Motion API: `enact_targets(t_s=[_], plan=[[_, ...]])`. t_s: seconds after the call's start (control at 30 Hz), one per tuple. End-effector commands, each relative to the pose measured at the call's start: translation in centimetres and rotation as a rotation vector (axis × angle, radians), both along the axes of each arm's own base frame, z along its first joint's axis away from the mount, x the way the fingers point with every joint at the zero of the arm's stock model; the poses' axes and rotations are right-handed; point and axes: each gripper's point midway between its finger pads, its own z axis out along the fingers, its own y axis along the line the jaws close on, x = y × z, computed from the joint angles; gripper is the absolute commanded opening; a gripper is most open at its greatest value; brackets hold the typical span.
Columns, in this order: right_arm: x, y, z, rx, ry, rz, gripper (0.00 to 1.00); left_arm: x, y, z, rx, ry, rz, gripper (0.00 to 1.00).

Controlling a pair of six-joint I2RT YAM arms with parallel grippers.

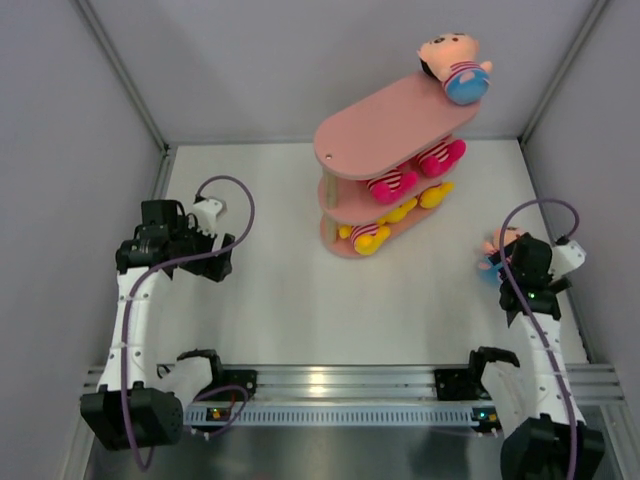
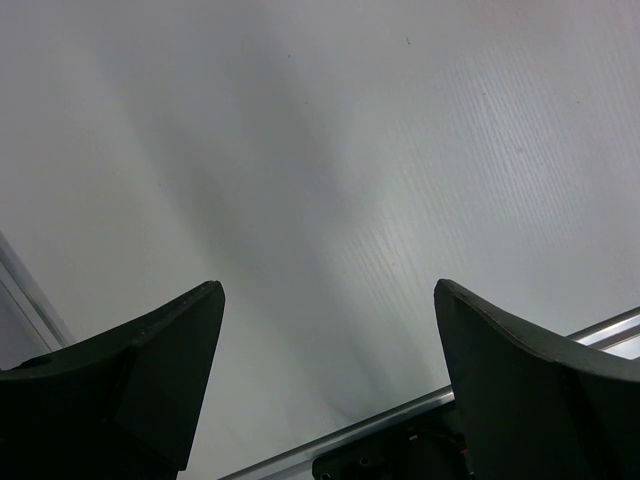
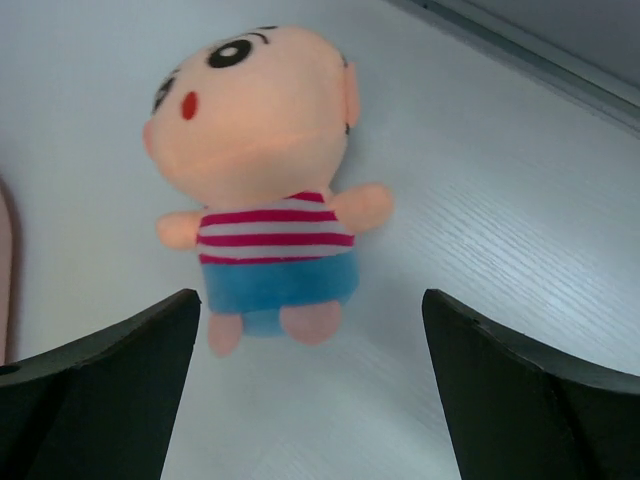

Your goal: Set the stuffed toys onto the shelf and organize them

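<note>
The pink three-tier shelf (image 1: 385,128) stands at the back right of the table. A peach-headed toy in a striped shirt (image 1: 455,68) lies on the far end of its top board. Two hot pink toys (image 1: 393,184) sit on the middle tier and yellow toys (image 1: 371,238) on the bottom one. Another striped, blue-bottomed toy (image 3: 270,190) lies on its back on the table at the right (image 1: 494,245). My right gripper (image 3: 310,298) is open just short of its feet (image 1: 506,262), not touching it. My left gripper (image 2: 330,290) hangs open over bare table at the left (image 1: 222,250).
Grey walls close in the table on the left, right and back. An aluminium rail (image 1: 330,380) runs along the near edge between the arm bases and shows in the left wrist view (image 2: 400,418). A wall edge (image 3: 530,50) lies close to the right of the loose toy.
</note>
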Motion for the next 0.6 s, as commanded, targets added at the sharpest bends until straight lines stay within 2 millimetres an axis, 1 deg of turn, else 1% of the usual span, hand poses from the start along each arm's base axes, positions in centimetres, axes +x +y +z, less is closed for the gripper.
enact_targets(t_s=[0.0,0.03,0.07,0.1,0.13,0.2,0.23,0.27,0.3,0.33,0.37,0.4,0.43,0.5,0.53,0.57], plan=[[0.7,0.1,-3.2,0.127,0.000,-0.002,0.92,0.1,0.1,0.0,0.025,0.000,-0.004,0.92],[1.3,0.5,-3.7,0.152,-0.007,0.020,0.91,0.2,-0.1,0.0,0.025,-0.002,-0.010,0.92],[1.3,0.6,-5.1,0.174,0.025,0.015,0.90,0.2,-0.1,0.0,0.026,0.000,-0.011,0.92],[1.8,0.5,-5.3,0.176,0.012,0.012,0.89,0.3,-0.1,0.1,0.029,-0.002,-0.014,0.92],[1.7,0.4,-6.3,0.180,0.046,-0.001,0.88,0.3,-0.2,0.1,0.031,-0.005,-0.014,0.92],[2.1,0.1,-6.6,0.170,0.045,0.002,0.81,0.4,-0.2,0.3,0.030,-0.006,-0.015,0.92],[2.6,0.1,-6.5,0.163,0.031,0.020,0.75,0.4,-0.2,0.3,0.031,-0.006,-0.015,0.92],[2.8,0.1,-6.3,0.160,0.020,0.026,0.56,0.5,-0.1,0.3,0.032,-0.007,-0.013,0.92],[2.9,0.1,-6.1,0.154,0.015,0.031,0.44,0.5,-0.2,0.4,0.031,-0.007,-0.014,0.92],[3.2,0.0,-5.3,0.142,-0.009,0.041,0.34,0.5,-0.2,0.4,0.029,-0.007,-0.015,0.92],[3.3,-0.1,-4.8,0.123,-0.012,0.055,0.15,0.6,-0.3,0.4,0.027,-0.007,-0.015,0.92],[3.4,-0.2,-4.2,0.105,-0.023,0.063,0.05,0.6,-0.3,0.5,0.027,-0.007,-0.015,0.92],[3.5,-0.6,-2.4,0.069,-0.045,0.070,0.00,0.7,-0.3,0.6,0.022,-0.011,-0.013,0.92],[3.7,-0.9,0.1,0.018,-0.077,0.086,0.00,0.8,-0.4,0.7,0.019,-0.012,-0.015,0.92],[4.2,-1.2,3.6,-0.044,-0.130,0.115,0.00,0.8,-0.4,0.9,0.016,-0.014,-0.012,0.92],[4.3,-1.1,5.1,-0.069,-0.145,0.142,0.00,0.9,-0.5,1.0,0.014,-0.018,-0.016,0.92]])
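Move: The boy toy lies close in front of the right hand: its middle is about 5 cm ahead, 3 cm to the right and 8 cm below, with the blue lower body nearest the open fingers and the head pointing outward and right. The nearest yellow toy on the bottom shelf is some 23 cm ahead and 17 cm left, and the shelf's middle about 27 cm ahead and 27 cm left. From the left hand, the boy toy lies roughly 73 cm right, 5 cm ahead and 14 cm below. The right hand plunges about 8 cm, almost straight down, onto the lower end of the boy toy with its fingers wide open, the wrist tipping some 10 degrees further towards the table. Around the lowest point its fingers start to snap shut, easing about 2 cm forward as they pinch the blue cloth between their tips, and the hand then climbs back about 4 cm with that grip kept and the wrist tilt partly undone. ##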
